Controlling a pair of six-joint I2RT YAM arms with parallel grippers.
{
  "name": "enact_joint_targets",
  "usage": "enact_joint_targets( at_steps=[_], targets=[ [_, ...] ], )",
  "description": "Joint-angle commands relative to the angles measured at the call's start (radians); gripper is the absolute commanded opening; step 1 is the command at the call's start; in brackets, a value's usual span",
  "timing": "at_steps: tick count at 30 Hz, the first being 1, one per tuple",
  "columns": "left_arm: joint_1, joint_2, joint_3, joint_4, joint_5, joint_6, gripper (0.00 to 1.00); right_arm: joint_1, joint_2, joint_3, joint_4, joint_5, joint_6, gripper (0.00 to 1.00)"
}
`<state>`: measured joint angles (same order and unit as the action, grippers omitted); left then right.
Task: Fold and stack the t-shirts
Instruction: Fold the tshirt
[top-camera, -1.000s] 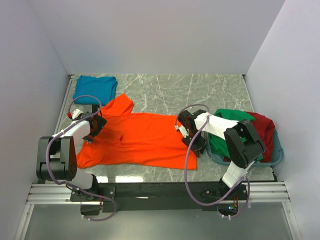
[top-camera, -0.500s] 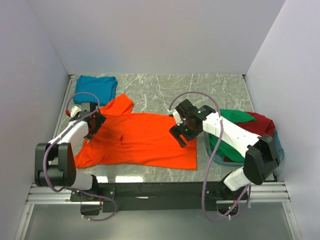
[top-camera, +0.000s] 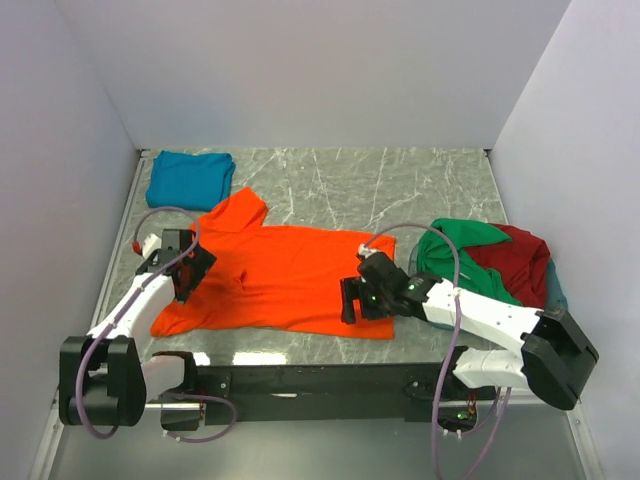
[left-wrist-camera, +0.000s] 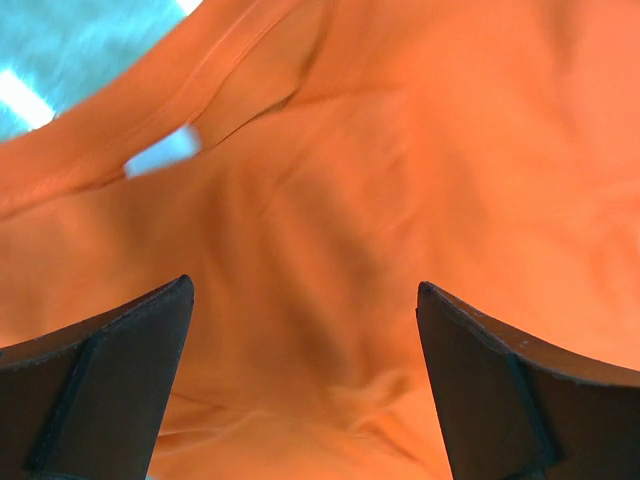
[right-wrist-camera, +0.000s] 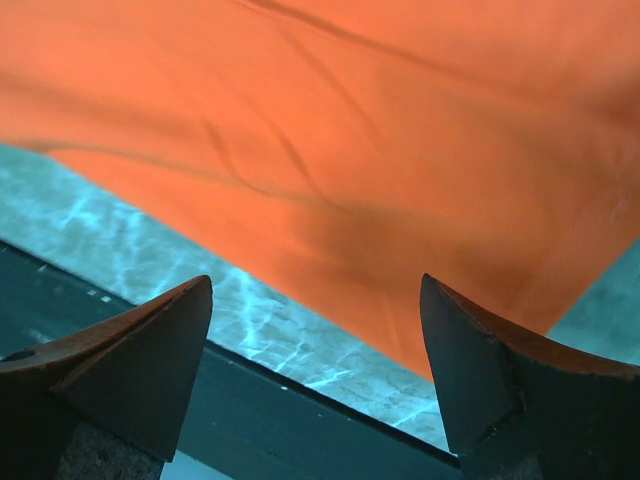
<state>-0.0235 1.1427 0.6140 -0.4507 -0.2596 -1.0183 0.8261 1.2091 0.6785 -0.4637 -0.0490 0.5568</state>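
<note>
The bright orange t-shirt (top-camera: 280, 275) lies spread flat on the marble table. My left gripper (top-camera: 185, 270) hovers open over its left sleeve area; in the left wrist view its open gripper (left-wrist-camera: 305, 290) has only orange cloth (left-wrist-camera: 400, 150) below. My right gripper (top-camera: 352, 300) stands open at the shirt's near right hem. In the right wrist view that gripper (right-wrist-camera: 315, 285) frames the hem (right-wrist-camera: 380, 200) and bare table (right-wrist-camera: 180, 260), holding nothing. A folded teal blue t-shirt (top-camera: 190, 178) rests at the back left. Green (top-camera: 460, 250) and dark red (top-camera: 520, 260) t-shirts lie heaped at the right.
The grey-blue basket (top-camera: 553, 287) under the green and red shirts sits at the right, partly hidden by my right arm. White walls close in the table on three sides. A dark rail (right-wrist-camera: 250, 400) runs along the table's near edge.
My right arm has swung from the shirt's right edge to its near hem, and its jaws have opened wide. The left gripper has drifted slightly nearer, still open.
</note>
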Motion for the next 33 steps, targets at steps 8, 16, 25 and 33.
enact_joint_targets(
  at_steps=[8,16,25,33],
  targets=[
    [-0.004,0.086,-0.079,-0.002,-0.012,-0.04,0.99,0.002,-0.074,-0.21,0.094,0.052,0.225,0.91],
    [-0.004,0.036,-0.097,-0.123,-0.05,-0.08,0.99,0.005,-0.169,-0.252,-0.048,0.032,0.307,0.91],
    [-0.016,-0.149,-0.096,-0.348,-0.102,-0.273,0.99,0.03,-0.278,-0.252,-0.151,0.006,0.313,0.91],
    [-0.05,-0.203,0.166,-0.29,-0.067,-0.143,1.0,0.03,-0.295,0.033,-0.156,0.194,0.161,0.95]
  ],
)
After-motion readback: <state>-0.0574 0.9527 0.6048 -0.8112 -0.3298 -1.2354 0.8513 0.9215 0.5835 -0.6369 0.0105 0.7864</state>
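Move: The orange t-shirt lies spread right under both open hands, some 4 cm below. Its middle is about 16 cm to the left hand's right and 2 cm ahead; the folded blue shirt is about 33 cm straight ahead of that hand. From the right hand, the orange t-shirt's middle is roughly 19 cm left and 9 cm ahead, its near right corner 7 cm right and 5 cm back, and the basket about 27 cm right and 12 cm ahead. Open fingertips come down about 3 cm onto the orange t-shirt and drag it back towards the table's near edge, the left hand about 6 cm, turning slightly counter-clockwise, the right about 4 cm back and a little right, turning clockwise. Then both lift off and swing slightly forward, fingers still wide. ##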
